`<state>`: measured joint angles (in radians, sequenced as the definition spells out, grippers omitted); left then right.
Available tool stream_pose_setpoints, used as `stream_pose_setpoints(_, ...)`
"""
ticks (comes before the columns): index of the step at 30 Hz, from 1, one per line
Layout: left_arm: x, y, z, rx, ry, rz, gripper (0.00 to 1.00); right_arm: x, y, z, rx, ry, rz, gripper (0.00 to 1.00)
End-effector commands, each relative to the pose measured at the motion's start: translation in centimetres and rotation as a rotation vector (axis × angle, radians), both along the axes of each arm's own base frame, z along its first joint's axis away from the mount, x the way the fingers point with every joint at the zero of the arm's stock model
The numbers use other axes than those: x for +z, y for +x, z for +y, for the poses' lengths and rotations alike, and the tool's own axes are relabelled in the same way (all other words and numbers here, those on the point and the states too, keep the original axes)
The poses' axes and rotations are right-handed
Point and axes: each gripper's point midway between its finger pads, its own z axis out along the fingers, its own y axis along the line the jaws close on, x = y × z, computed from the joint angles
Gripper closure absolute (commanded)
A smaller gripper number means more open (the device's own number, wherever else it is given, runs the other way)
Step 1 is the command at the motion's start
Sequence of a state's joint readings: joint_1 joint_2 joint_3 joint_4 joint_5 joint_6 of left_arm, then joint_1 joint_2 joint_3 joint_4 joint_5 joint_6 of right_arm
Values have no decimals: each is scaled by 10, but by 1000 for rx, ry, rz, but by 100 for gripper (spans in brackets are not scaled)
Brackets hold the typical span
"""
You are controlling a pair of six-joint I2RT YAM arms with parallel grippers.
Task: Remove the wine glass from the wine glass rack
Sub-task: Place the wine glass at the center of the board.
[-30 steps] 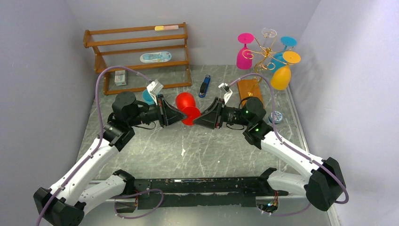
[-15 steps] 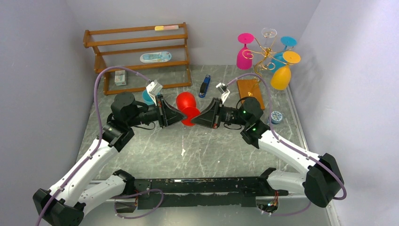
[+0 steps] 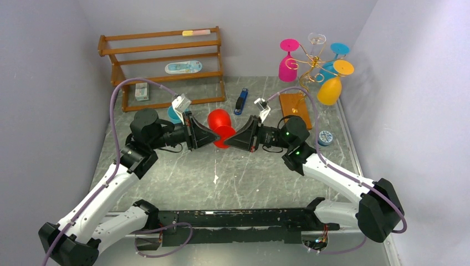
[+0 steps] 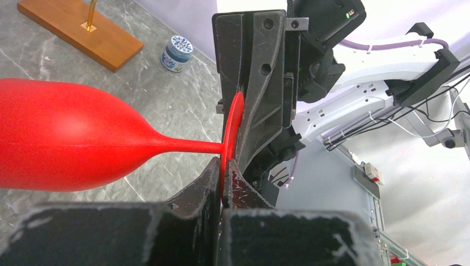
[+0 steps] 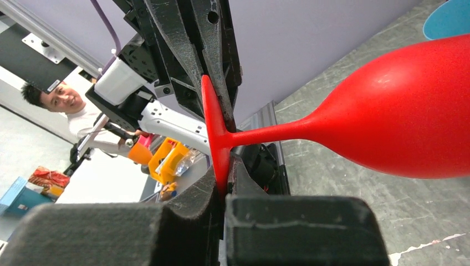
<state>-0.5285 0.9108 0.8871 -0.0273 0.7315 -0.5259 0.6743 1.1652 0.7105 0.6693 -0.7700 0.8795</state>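
Note:
A red wine glass [image 3: 218, 119] lies sideways above the middle of the table, its bowl toward the back. Both grippers pinch its round foot from opposite sides. My left gripper [image 3: 215, 137] is shut on the foot's edge; in the left wrist view its gripper [image 4: 224, 166] clamps the thin red disc of the glass [image 4: 66, 144]. My right gripper [image 3: 230, 139] is shut on the same foot, seen close in the right wrist view as the gripper [image 5: 224, 166] on the glass [image 5: 399, 111]. The wine glass rack [image 3: 310, 64] stands back right on its wooden base [image 3: 294, 108].
Pink [image 3: 287, 66], clear [image 3: 316, 39], blue [image 3: 338, 52] and orange [image 3: 331, 88] glasses hang on the rack. A brown slatted shelf [image 3: 161, 61] fills the back left. A blue stapler-like item [image 3: 240, 102], a small round tin [image 3: 325, 137] and a small box [image 3: 142, 90] lie on the table.
My right gripper has slid a little left and closed on the red glass's foot. The left gripper and the glass have stayed in place.

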Motion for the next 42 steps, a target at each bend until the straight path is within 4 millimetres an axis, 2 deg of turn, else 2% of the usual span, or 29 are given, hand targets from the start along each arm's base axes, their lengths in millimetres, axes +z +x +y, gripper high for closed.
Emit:
stream_pose_setpoints(1,-2,3,-1,9,0,-16,95,9,-10,1,26,41,-47,100)
stream_pose_setpoints(8,-4,7,0,23,34,-9,60,6,-12,2,28,28,-95,100)
stream_pose_setpoints(11,-5,13,5,68,76,-16,38,2,-12,3,30,3,-134,100)
stream_pose_setpoints(14,-6,20,14,144,118,-18,24,-5,-12,4,27,-31,-181,100)
stream_pose_setpoints(19,0,33,36,303,154,-34,6,-28,-9,4,-4,-128,-289,100)
stream_pose_setpoints(25,4,36,48,371,184,-44,4,-56,-20,1,17,-222,-523,100)
stream_pose_setpoints(30,-3,38,49,367,244,-21,4,-93,-44,9,157,-371,-874,100)
stream_pose_setpoints(36,0,38,48,358,245,-32,4,-128,-42,11,118,-538,-1126,100)
stream_pose_setpoints(42,-14,31,43,278,303,-22,3,-149,-47,7,86,-592,-1309,100)
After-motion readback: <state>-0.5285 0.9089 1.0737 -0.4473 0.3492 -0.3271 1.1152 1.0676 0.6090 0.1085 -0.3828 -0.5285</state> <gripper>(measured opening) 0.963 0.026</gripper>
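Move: Pinched by both hands at its foot, the red wine glass points mouth forward and down; its middle lies about 8 cm ahead and 6 cm below each hand, some 2 cm right of the left hand and 2 cm left of the right. From the left hand, the standing blue wine glass is roughly 22 cm ahead, 16 cm left and 23 cm down, and the blue stapler 38 cm ahead, 9 cm right, 32 cm down. Opening wide, the left fingers let go of the foot and the hand draws off about 6 cm left and forward, turning some 20 degrees counter-clockwise with its fingertips tipping down. The right hand keeps its pinch on the foot, waits briefly, then sinks about 13 cm and comes back 6 cm, rolling some 60 degrees to swing the bowl up and tipping its fingers down, bringing the bowl in front of the open left fingers. ##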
